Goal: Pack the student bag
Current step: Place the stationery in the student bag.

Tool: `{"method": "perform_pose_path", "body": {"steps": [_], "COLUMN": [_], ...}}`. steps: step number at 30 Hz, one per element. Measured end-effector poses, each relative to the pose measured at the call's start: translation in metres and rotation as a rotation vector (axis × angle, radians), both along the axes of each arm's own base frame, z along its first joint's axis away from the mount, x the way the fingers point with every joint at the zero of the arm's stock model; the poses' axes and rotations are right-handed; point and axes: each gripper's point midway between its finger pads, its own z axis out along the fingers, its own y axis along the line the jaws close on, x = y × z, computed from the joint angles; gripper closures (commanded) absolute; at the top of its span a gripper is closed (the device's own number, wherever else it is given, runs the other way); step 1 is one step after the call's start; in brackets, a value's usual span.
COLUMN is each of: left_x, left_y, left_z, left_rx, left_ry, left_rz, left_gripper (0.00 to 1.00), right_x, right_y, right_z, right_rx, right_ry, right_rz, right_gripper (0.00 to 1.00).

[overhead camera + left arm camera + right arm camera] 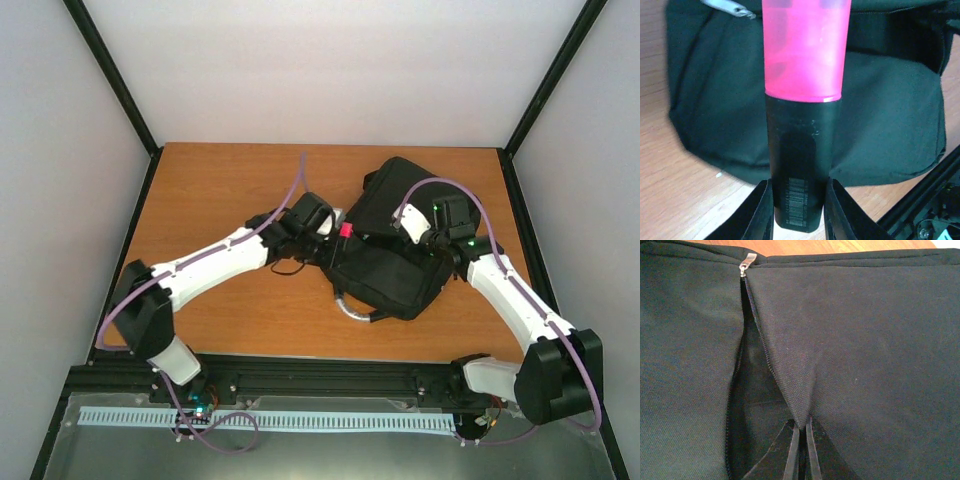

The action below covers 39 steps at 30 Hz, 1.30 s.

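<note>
The student bag [395,265], a large black backpack, lies on the wooden table at centre right, its grey loop handle [352,308] pointing toward the arms. My left gripper [325,232] is at the bag's left edge, shut on a highlighter [800,150] with a black body and a pink cap [345,231]. The cap points at the bag [715,100]. My right gripper [801,440] is on top of the bag, shut on a fold of black fabric [790,385] beside the zip opening [747,390]. The fold is lifted and the slit gapes dark. A metal zip pull [746,262] sits at the slit's far end.
Black frame posts [135,115] and pale walls close in the table on three sides. A black rail [330,372] and a white slotted strip [270,420] run along the near edge. A small whitish thing [338,214] shows beside the left wrist. Bare wood [220,180] lies at the left.
</note>
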Motion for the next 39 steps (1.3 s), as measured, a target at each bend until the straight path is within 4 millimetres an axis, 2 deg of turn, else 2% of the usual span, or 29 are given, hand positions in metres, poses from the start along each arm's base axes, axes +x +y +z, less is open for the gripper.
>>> {"method": "perform_pose_path", "body": {"steps": [4,8,13,18,23,30,39], "left_x": [0.006,-0.003,-0.007,0.005,0.026,0.049,0.055], "left_y": [-0.031,-0.054,-0.071,-0.080,-0.080,-0.083,-0.081], "left_z": [-0.011,-0.023,-0.037,-0.056,-0.071,-0.070,-0.070], "left_rx": [-0.049,-0.076,-0.069,-0.014,0.092,0.155,0.178], "left_ry": [0.032,0.068,0.098,0.107,0.085,0.019,-0.003], "left_rz": [-0.076,-0.150,-0.201,-0.207,-0.175,-0.145,-0.132], "left_gripper": [0.99,0.99,0.99,0.99,0.99,0.87,0.85], "right_x": [-0.002,-0.002,-0.001,-0.002,-0.003,-0.003,-0.003], "right_y": [0.000,0.000,0.000,0.001,0.002,0.004,0.004], "right_z": [-0.001,-0.001,-0.001,-0.002,-0.003,-0.005,-0.008], "right_rx": [0.001,0.001,0.001,0.003,0.010,0.010,0.008], "right_ry": [0.002,0.001,0.000,0.002,0.006,0.011,0.018], "right_rz": [0.001,0.001,0.002,0.004,0.015,0.027,0.035], "right_gripper": [0.97,0.97,0.97,0.97,0.97,0.97,0.97]}}
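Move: The left hand holds the pink-capped marker; the bag's open pocket mouth lies about 10 cm to its right, 5 cm ahead and 8 cm below. The zip pull is some 4 cm ahead, 2 cm to the right and 12 cm down from this hand; the grey strap loop is 15 cm back, 3 cm right and 14 cm down. From the right hand, pinching the pocket flap, the mouth is about 7 cm left, 1 cm ahead and 7 cm below. Still gripping the black end of the marker, the left hand swings about 8 cm to the right over the bag while beginning to sink, then eases forward some 5 cm and down to 7 cm below its start, feeding the pink cap end into the pocket mouth under the raised flap. Its wrist first turns clockwise by about 10 degrees and partly back, and the right hand keeps the flap pinched up nearly in place. ##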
